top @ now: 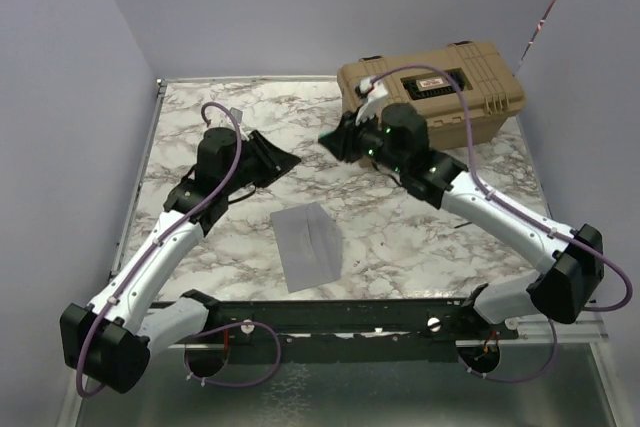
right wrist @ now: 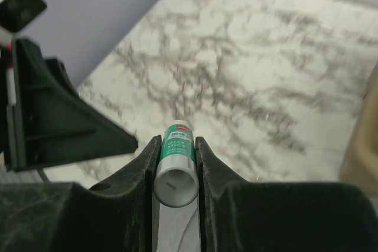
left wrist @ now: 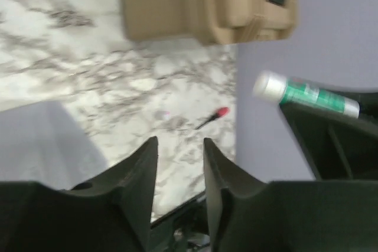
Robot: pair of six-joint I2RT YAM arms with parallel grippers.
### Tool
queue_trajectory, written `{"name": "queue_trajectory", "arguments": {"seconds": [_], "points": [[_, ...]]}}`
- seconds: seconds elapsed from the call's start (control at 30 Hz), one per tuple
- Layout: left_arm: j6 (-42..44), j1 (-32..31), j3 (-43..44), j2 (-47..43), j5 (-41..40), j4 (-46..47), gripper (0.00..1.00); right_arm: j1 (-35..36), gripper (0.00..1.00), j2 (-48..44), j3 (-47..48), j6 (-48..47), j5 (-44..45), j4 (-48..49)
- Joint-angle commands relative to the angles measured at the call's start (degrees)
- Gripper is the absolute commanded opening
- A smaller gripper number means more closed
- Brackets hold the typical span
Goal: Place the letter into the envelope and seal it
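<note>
The blue-grey envelope (top: pixel 308 245) lies flat on the marble table between the two arms. In the left wrist view its edge (left wrist: pixel 47 140) is at the left. The letter is not visible in any view. My right gripper (right wrist: pixel 177 138) is shut on a green and white glue stick (right wrist: pixel 176 160), held above the table at the back (top: pixel 328 137). My left gripper (left wrist: pixel 180 140) hangs just left of it (top: pixel 290 160), jaws apart with nothing between them. The glue stick (left wrist: pixel 307 94) shows at the right of the left wrist view.
A tan toolbox (top: pixel 440 87) stands at the back right, close behind the right gripper. A small red-tipped thing (left wrist: pixel 214 117) lies on the marble. Purple walls enclose the table at the back and both sides.
</note>
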Motion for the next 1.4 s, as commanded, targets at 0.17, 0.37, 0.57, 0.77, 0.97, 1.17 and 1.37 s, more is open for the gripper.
{"name": "queue_trajectory", "arguments": {"seconds": [0.17,0.37,0.57,0.77,0.97,1.17,1.37], "points": [[17.5,0.1,-1.9,5.3,-21.1,-19.6,0.28,17.2,0.01,3.4,-10.7,5.3,13.4,-11.4],[24.7,0.1,-2.3,15.0,-14.7,-15.7,0.19,22.2,0.01,15.0,-5.3,4.5,11.8,-18.2],[26.5,0.1,-7.8,19.9,-5.8,-5.3,0.0,22.8,0.01,17.6,-5.6,9.9,9.8,-18.9],[26.5,0.1,-11.6,23.4,-1.1,0.2,0.0,22.9,0.01,20.4,-5.1,12.8,9.3,-20.5],[28.4,0.1,-14.1,24.9,-3.2,2.5,0.0,22.8,0.01,24.5,-2.7,14.4,11.5,-20.5],[27.4,0.1,-14.4,28.6,-6.2,0.9,0.0,22.8,0.0,27.1,0.1,18.1,16.2,-23.4],[27.0,0.1,-14.0,30.3,-7.4,-0.5,0.0,22.9,0.0,27.7,-0.1,19.0,18.4,-25.4]]}}
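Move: The envelope lies flat on the table far beneath both hands: its middle is about 8 cm back, 2 cm to the right and 27 cm down from my empty left hand. From my right hand, which holds the glue stick, it is some 13 cm back, 7 cm left and 33 cm down. The glue stick is about 5 cm ahead, 8 cm right and 6 cm above my left hand; the tan case stands about 16 cm ahead of my right hand, 23 cm right and 26 cm below. I bring both hands down together onto the envelope. My right hand keeps its grip on the glue stick, drops nearly 30 cm while drawing back about 13 and going left, and tips down to aim the stick at the envelope's middle, beside the flap crease. My left hand sinks some 26 cm, swinging a little left on the way, turns its fingers steeply down, shuts them empty and sets the tips on the envelope near its far-left corner. ##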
